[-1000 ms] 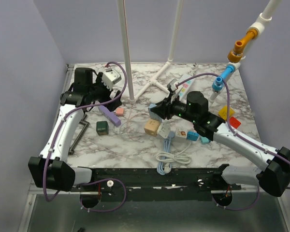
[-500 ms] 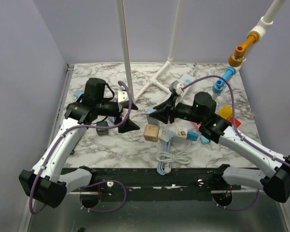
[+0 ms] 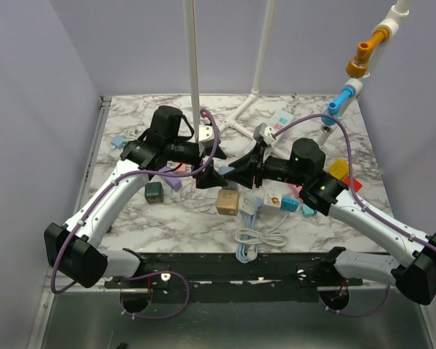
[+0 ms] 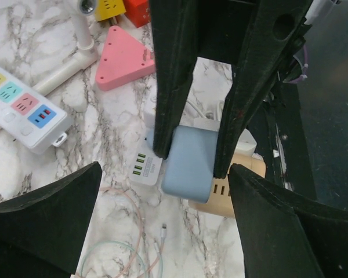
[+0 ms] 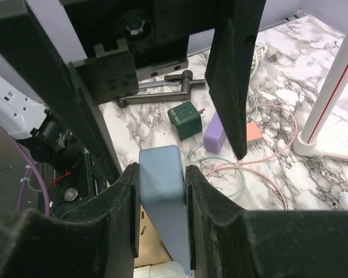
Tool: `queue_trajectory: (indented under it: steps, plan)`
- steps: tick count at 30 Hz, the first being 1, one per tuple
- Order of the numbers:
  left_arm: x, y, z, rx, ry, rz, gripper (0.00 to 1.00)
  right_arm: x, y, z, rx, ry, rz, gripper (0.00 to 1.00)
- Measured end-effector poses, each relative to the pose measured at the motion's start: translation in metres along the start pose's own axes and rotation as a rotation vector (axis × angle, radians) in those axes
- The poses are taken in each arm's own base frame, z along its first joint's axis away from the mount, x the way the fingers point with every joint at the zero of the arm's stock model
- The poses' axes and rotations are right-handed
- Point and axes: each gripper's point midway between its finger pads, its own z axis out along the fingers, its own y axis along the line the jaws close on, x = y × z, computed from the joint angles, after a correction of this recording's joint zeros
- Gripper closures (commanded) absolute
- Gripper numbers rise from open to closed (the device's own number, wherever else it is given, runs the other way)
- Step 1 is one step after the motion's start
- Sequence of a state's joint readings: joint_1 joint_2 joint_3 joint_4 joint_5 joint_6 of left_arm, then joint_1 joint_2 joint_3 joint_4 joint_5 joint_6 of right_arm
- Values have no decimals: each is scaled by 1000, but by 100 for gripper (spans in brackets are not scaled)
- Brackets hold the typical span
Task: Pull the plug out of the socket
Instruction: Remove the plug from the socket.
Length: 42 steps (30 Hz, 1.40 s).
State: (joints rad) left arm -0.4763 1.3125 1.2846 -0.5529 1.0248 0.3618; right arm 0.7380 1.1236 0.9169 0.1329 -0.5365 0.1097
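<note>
My right gripper [image 5: 162,171] is shut on a blue-grey plug block [image 5: 160,184], held over the middle of the table. A beige socket cube [image 4: 227,194] sits right under and in front of the plug [image 4: 189,160]; I cannot tell whether the two are still joined. From above, the beige cube [image 3: 227,202] lies just in front of the right gripper [image 3: 239,173]. My left gripper [image 4: 164,169] faces the right one and is open wide, one finger [image 5: 231,75] on each side of the plug and of the right gripper's fingers. The left gripper [image 3: 208,177] holds nothing.
A white USB charger [image 4: 141,168], a pink triangle [image 4: 124,58] and a white power strip [image 4: 20,104] lie near the plug. A green cube [image 5: 185,119], a purple block [image 5: 214,132], thin looped cables [image 5: 232,174] and a white pipe stand [image 3: 195,65] are close by. A coiled cable [image 3: 258,238] lies at the front.
The left arm swung from the back left to the table's middle and now straddles the right gripper's tip. The right gripper kept its grip and hardly moved.
</note>
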Motion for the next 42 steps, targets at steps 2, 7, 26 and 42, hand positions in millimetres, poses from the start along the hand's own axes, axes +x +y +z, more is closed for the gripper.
queue_trajectory:
  steps: [2,7,26,42]
  plan:
    - [2,-7,5,26,11,11,14,0,1,0,-4,-1,0,99]
    - [10,-20,13,77,42,31,16,-2,1,0,-5,-8,-2,99]
    - [14,-21,15,62,63,-5,97,-14,4,1,-28,-44,15,89]
    - [30,-2,2,-159,179,-161,100,-65,-2,-26,128,-175,-5,0]
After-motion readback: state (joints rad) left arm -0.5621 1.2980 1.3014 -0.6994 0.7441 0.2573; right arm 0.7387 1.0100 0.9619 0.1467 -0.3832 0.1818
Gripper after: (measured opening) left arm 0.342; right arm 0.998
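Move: The upper end of the blue socket strip sits in the right fingers. From the left hand it lies about 2 cm back, 1 cm to the right and 1 cm lower, between the open fingers. The tan plug hangs on the strip, about 6 cm back of the left hand, 1 cm to the right and 7 cm below; the white plug is about 4 cm farther right and slightly lower. Left hand eases back some 2 cm and pinches the blue socket; right lets go, withdrawing up-right 6 cm. ##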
